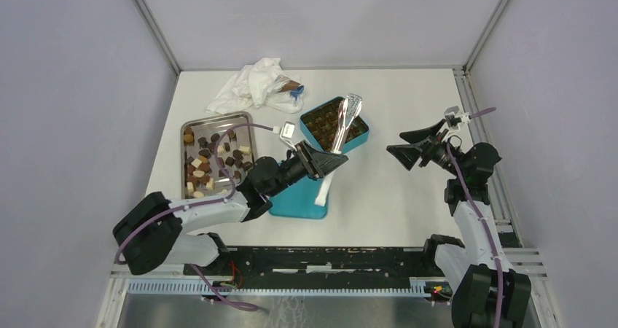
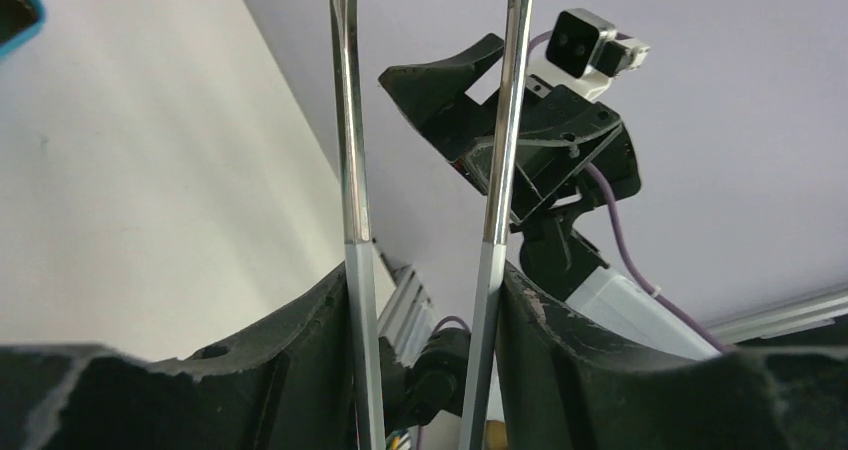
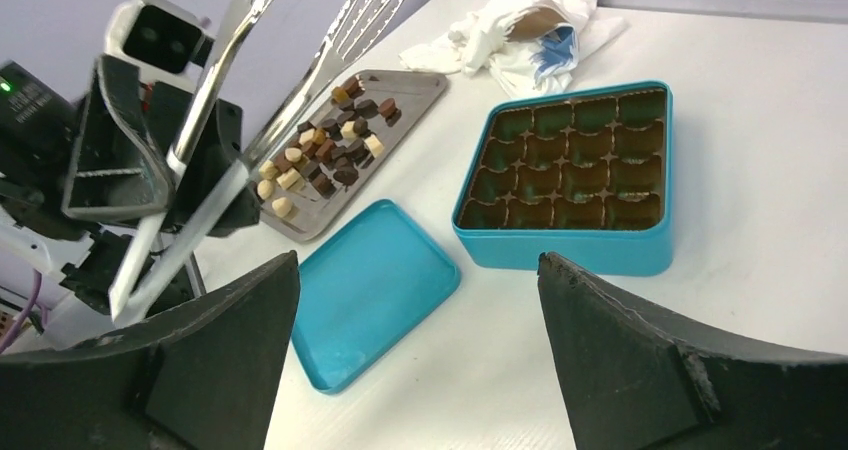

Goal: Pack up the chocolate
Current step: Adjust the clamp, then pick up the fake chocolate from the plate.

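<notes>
Dark, mid-brown and cream chocolate (image 1: 211, 160) pieces lie on a steel tray (image 1: 218, 118) at the left; the right wrist view shows the chocolate (image 3: 320, 155) too. The teal box (image 1: 361, 135) holds a brown insert with empty cells (image 3: 570, 160). My left gripper (image 1: 324, 160) is part open, holding metal tongs (image 1: 342, 127), its jaws pressing both tong arms (image 2: 350, 170), which stand apart. The tong tips hover over the box. My right gripper (image 3: 418, 260) (image 1: 412, 146) is open and holds nothing, out to the right of the box.
The teal lid (image 1: 295, 200) lies flat in front of the box, under my left wrist. A crumpled white bag (image 1: 255, 84) sits at the back. The table's right rail (image 1: 503, 197) runs beside my right arm.
</notes>
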Available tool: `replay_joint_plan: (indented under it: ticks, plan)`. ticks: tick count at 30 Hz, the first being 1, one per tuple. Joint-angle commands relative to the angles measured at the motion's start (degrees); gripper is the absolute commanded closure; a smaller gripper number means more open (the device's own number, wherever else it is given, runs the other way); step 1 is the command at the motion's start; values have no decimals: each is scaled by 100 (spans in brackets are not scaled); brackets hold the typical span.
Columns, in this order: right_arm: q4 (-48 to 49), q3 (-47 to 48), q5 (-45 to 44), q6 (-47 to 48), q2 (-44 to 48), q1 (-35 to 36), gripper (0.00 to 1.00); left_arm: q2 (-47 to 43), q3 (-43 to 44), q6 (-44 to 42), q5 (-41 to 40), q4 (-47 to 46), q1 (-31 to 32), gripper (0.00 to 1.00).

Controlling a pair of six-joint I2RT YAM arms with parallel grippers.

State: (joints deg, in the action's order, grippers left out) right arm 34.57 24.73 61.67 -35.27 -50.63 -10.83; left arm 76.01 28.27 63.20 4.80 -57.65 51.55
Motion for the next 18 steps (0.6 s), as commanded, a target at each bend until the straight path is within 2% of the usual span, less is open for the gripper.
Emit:
replay_joint_plan:
  ticks: [1,7,13,18]
  plan:
    - [-114,-73,148,585,-40,-77,6,-680,517,-788,114,2354,-197,45]
    - [-640,-8,139,1081,-81,-100,6,-1360,757,-1023,271,3809,-716,46]
    - [-1088,122,100,1443,-65,-96,7,-1654,1278,-1521,568,5408,-1256,48]
    - [-1232,157,98,1543,-76,-102,7,-1939,1692,-2044,681,6756,-1936,49]
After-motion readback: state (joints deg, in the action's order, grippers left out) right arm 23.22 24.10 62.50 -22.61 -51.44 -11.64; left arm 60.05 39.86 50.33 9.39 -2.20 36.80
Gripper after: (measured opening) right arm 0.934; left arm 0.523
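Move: The tongs are already in the left hand. The chocolate tray that they are being taken towards has its middle about 36 cm to that hand's left, 11 cm farther out and 20 cm below. The flat blue lid lies some 9 cm to the hand's left and 2 cm nearer the base; the divided blue box stands roughly 20 cm ahead and 3 cm to the right. From the empty right hand the tray is about 57 cm left and 8 cm ahead. Keeping the tongs' handles gripped between its fingers, the left hand swings them left towards the chocolate tray, above the blue lid, about 9 cm, while also reaching forward and sinking some 4 cm each; the wrist rolls nearly 30 degrees, left side rising. The right hand, clear of the tongs and wide open, sinks about 4 cm. ##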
